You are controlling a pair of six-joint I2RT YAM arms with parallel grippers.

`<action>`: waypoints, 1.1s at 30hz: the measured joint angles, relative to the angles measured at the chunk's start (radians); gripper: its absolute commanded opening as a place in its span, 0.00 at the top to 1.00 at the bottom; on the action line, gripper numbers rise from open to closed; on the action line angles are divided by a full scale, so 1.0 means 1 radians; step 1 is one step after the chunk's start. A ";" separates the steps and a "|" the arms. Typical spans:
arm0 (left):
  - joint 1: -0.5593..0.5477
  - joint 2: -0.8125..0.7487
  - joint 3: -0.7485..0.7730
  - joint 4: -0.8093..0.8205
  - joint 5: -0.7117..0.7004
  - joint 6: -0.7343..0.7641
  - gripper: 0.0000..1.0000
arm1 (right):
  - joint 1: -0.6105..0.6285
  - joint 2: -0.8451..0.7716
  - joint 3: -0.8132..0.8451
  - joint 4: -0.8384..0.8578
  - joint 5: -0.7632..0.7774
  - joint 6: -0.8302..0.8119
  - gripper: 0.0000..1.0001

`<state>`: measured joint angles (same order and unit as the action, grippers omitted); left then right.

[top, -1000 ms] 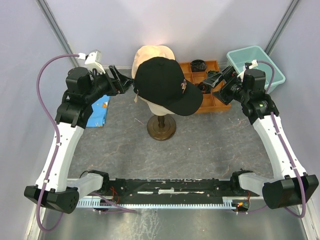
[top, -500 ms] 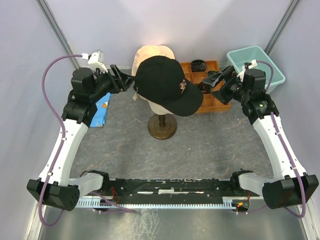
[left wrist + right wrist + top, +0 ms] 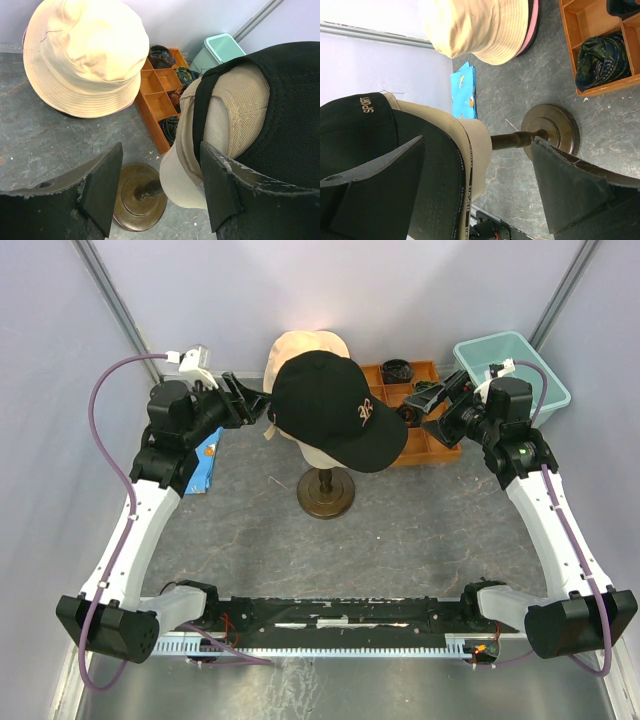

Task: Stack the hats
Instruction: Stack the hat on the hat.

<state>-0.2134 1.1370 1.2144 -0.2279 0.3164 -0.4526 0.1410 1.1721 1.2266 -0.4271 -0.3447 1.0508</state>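
Observation:
A black cap [image 3: 335, 410] with a pale logo sits on top of a tan cap [image 3: 240, 112] on the cream mannequin head [image 3: 185, 180]. Behind it lies a plain beige hat [image 3: 300, 345], over a pink hat whose edge [image 3: 532, 22] just shows. My left gripper [image 3: 252, 405] is at the back of the caps, open. In its wrist view its jaws [image 3: 160, 187] straddle the caps' rear edge, and the right finger [image 3: 222, 185] is close to the black fabric. My right gripper [image 3: 415, 405] is open, with the black brim [image 3: 445, 190] just beyond its jaws [image 3: 477, 187].
The mannequin's brown stand [image 3: 323, 495] is at mid-table. An orange compartment tray [image 3: 372, 375] with dark items stands behind the right gripper. A teal tub [image 3: 510, 365] is in the back right corner. A blue packet [image 3: 200, 465] lies under the left arm.
The left arm has moved a little right, toward the back of the caps, and its jaws have narrowed slightly. The right arm has hardly moved.

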 measured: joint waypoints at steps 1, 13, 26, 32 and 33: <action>0.000 -0.001 0.000 0.000 0.000 0.000 0.29 | 0.000 0.000 0.000 0.002 0.000 0.000 0.08; -0.002 0.095 0.219 -0.177 0.000 0.004 0.04 | 0.000 0.002 -0.001 0.009 -0.014 0.000 0.07; -0.005 0.068 0.331 -0.212 -0.116 0.042 0.01 | -0.011 0.061 0.070 -0.008 0.021 -0.081 0.06; 0.004 -0.056 0.144 -0.143 -0.271 0.082 0.01 | -0.057 0.125 0.154 -0.058 0.121 -0.214 0.05; 0.008 -0.073 0.095 -0.117 -0.283 0.083 0.01 | -0.062 0.142 0.172 -0.069 0.146 -0.244 0.05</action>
<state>-0.2054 1.0637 1.3094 -0.3450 0.0338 -0.3695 0.0792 1.3136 1.3987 -0.4957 -0.1989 0.8066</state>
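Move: The black hat already sits on the mannequin head, its middle about 14 cm to the left hand's right, level with it in reach and height, its back edge at the fingertips. From the right hand its middle is some 14 cm left, also level. The peach hat lies roughly 18 cm ahead of the left hand, 8 right and 22 below; the wooden organizer is about 12 ahead of the right hand, 2 right and 32 below. Left opens and rises about 7 cm beside the black hat, then retreats left, sinking; right retreats forward-right, still open. ##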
